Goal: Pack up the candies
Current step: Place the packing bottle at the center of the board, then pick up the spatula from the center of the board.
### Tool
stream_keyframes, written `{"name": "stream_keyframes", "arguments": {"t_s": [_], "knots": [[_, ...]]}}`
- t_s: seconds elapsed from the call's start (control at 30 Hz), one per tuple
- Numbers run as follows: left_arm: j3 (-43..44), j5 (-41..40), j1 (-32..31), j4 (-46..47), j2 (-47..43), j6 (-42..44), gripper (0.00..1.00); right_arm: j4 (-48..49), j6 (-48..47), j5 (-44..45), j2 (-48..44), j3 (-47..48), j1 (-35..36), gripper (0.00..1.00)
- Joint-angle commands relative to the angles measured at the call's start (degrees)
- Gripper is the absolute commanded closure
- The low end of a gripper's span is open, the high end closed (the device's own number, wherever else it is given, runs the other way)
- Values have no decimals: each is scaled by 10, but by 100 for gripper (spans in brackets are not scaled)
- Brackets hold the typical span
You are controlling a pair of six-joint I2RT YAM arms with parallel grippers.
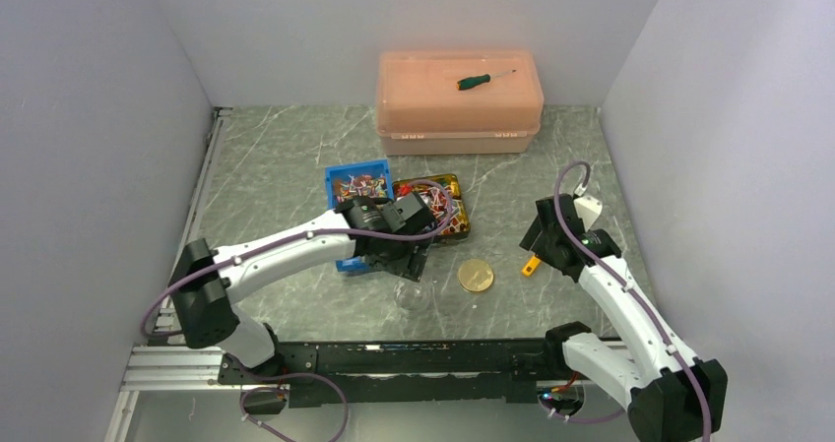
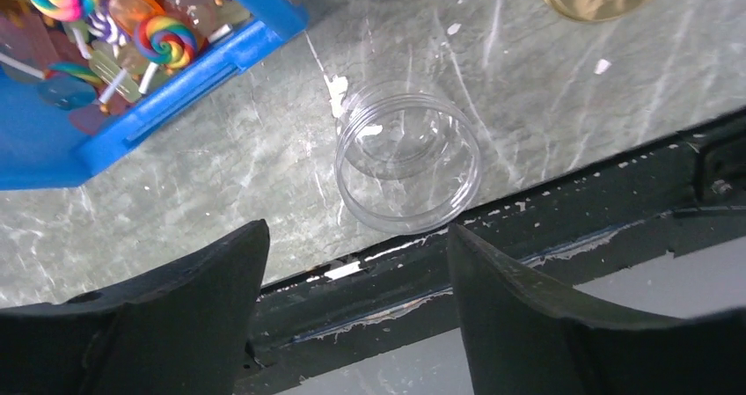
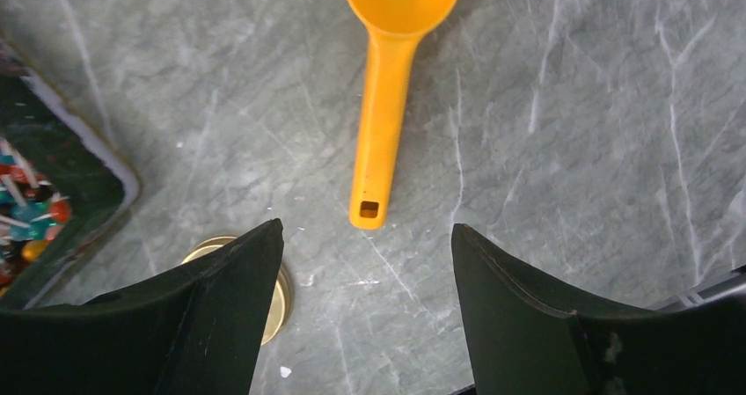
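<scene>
The candies (image 1: 360, 184) fill a blue bin (image 2: 189, 76), where they show as swirled lollipops (image 2: 164, 40). More candies (image 3: 26, 215) lie in a dark tray (image 1: 455, 227) beside it. An empty clear jar (image 2: 407, 156) stands upright near the table's front edge, with its gold lid (image 1: 476, 276) lying flat to the right. My left gripper (image 2: 356, 237) hangs open above and just behind the jar with nothing between its fingers. My right gripper (image 3: 365, 232) is open above the bare table, just short of the handle end of an orange scoop (image 3: 387, 105).
A peach lidded box (image 1: 459, 117) stands at the back with a green-handled screwdriver (image 1: 481, 80) on top. The black front rail (image 2: 563, 210) runs just in front of the jar. Grey walls close in both sides.
</scene>
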Motion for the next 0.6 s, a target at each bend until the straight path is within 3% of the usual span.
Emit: {"name": "stream_keyframes", "arguments": {"t_s": [0.0,0.17,0.57], "knots": [[10,-14,-3,19,-64,34,16,47,-1,-21,22,-31,-24,27],[-15,-24,-2,54,-125,86,1,85,11,-22,29,-61,-36,27],[-75,-73,6,100,-227,194,1,197,10,-9,76,-98,-57,29]]}}
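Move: The open left hand is already above the clear packing bottle, whose middle is about 10 cm below, 2 cm back and 2 cm right. The blue tray is some 13 cm ahead and 7 cm left, the candy tin 13 cm ahead and 5 cm right. From the right hand, the scoop's middle is about 4 cm ahead, 2 cm right and 9 cm below; the gold lid is 3 cm back and 12 cm left. Upward and then also a little left, the left hand climbs about 7 cm away from the standing bottle, its fingers opening fully as the wrist tips them forward nearly 20 degrees. Meanwhile the right hand sinks some 5 cm towards the scoop's handle, easing forward 2 cm late on, fingers staying open astride the handle without reaching it. ##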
